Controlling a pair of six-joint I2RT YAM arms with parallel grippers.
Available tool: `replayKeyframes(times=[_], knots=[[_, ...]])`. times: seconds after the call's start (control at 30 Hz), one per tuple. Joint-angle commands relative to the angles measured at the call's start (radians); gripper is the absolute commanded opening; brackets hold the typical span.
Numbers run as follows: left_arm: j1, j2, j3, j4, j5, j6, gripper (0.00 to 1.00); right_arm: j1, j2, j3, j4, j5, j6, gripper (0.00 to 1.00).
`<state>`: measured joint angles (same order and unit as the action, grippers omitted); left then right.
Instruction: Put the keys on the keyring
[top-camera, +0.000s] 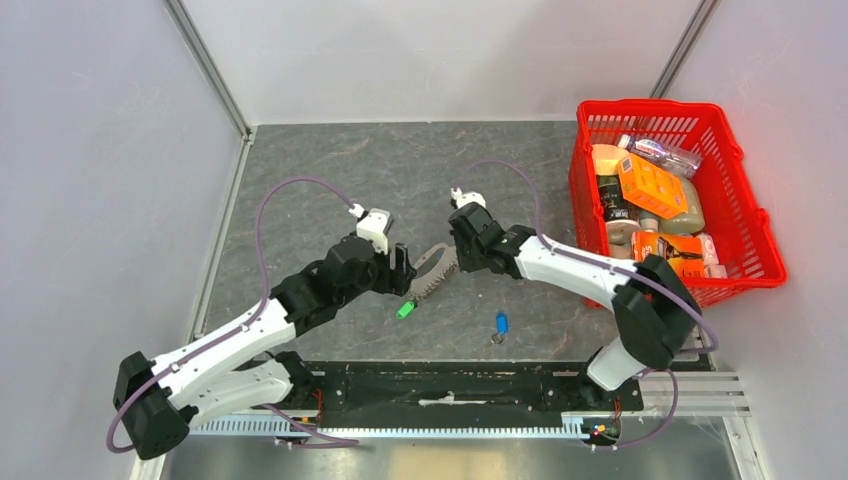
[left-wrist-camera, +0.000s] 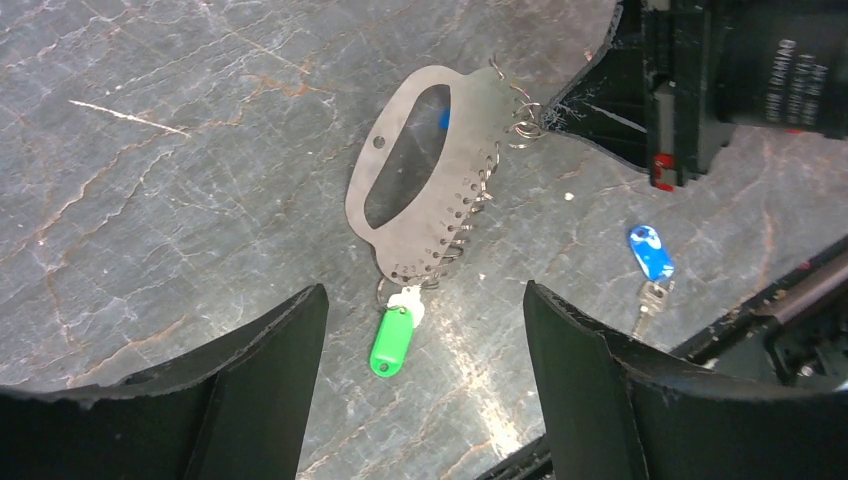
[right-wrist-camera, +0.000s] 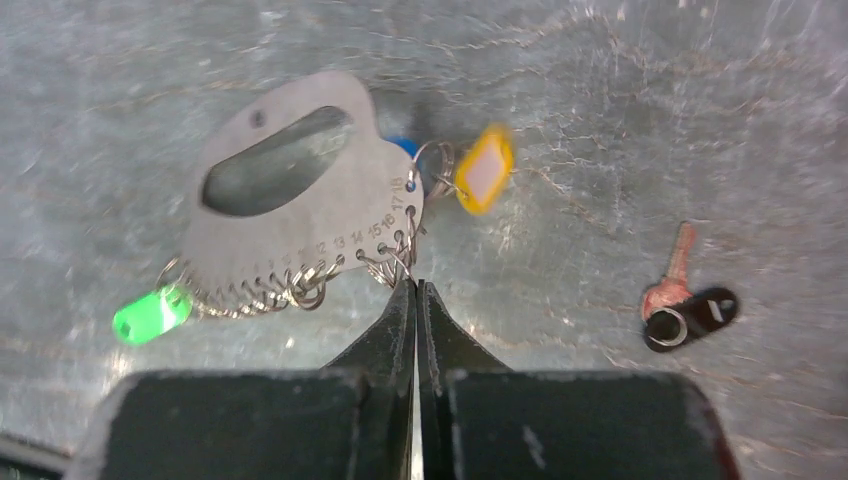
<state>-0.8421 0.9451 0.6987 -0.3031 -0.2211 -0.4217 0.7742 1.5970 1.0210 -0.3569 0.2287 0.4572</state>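
Observation:
The keyring is a flat silver plate with an oval slot, small wire rings along one edge and a green tag at its end. It hangs from my right gripper, off the table. A yellow-capped key hangs blurred from a ring at the plate's far end, and something blue peeks from behind it. A blue-capped key lies loose near the front, and a black-capped key lies off to the right. My right gripper is shut, its tips against the edge rings. My left gripper stands open over the tag.
A red basket full of packaged goods stands at the right edge. The black rail with both arm bases runs along the front. Grey walls close in the left and back.

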Motion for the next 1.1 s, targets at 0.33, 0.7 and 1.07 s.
replayKeyframes(times=[0.33, 0.7, 1.07], knots=[[-0.002, -0.194, 0.166, -0.093, 0.261, -0.065, 0.79, 0.198, -0.356, 0.291, -0.400, 0.089, -0.448, 0.00], [-0.002, -0.252, 0.209, 0.020, 0.463, -0.107, 0.80, 0.230, -0.506, 0.434, -0.612, -0.303, -0.593, 0.00], [-0.002, -0.203, 0.182, 0.263, 0.727, -0.118, 0.80, 0.231, -0.480, 0.601, -0.767, -0.630, -0.656, 0.00]])
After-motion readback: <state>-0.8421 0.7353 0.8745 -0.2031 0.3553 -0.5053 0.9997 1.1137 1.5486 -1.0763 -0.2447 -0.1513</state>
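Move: The right hand already pinches the keyring by a ring at its far right end; the plate's middle lies about 5 cm to its left, 3 cm back and 2 cm lower. The blue-tag key lies on the table 12 cm back and 8 cm to the right, the black-tag key 11 cm to the right and level with it. From the open left hand, the keyring is about 5 cm ahead, 5 cm right and 12 cm below. Still pinching the keyring's ring, the right hand lifts the plate some 25 cm, drawing back about 17 cm towards its base as the wrist swings well over 50 degrees counter-clockwise. The left hand, open and touching nothing, rises 17 cm too, moves back 9 cm and a little right, rolling its left side down and turning clockwise. ##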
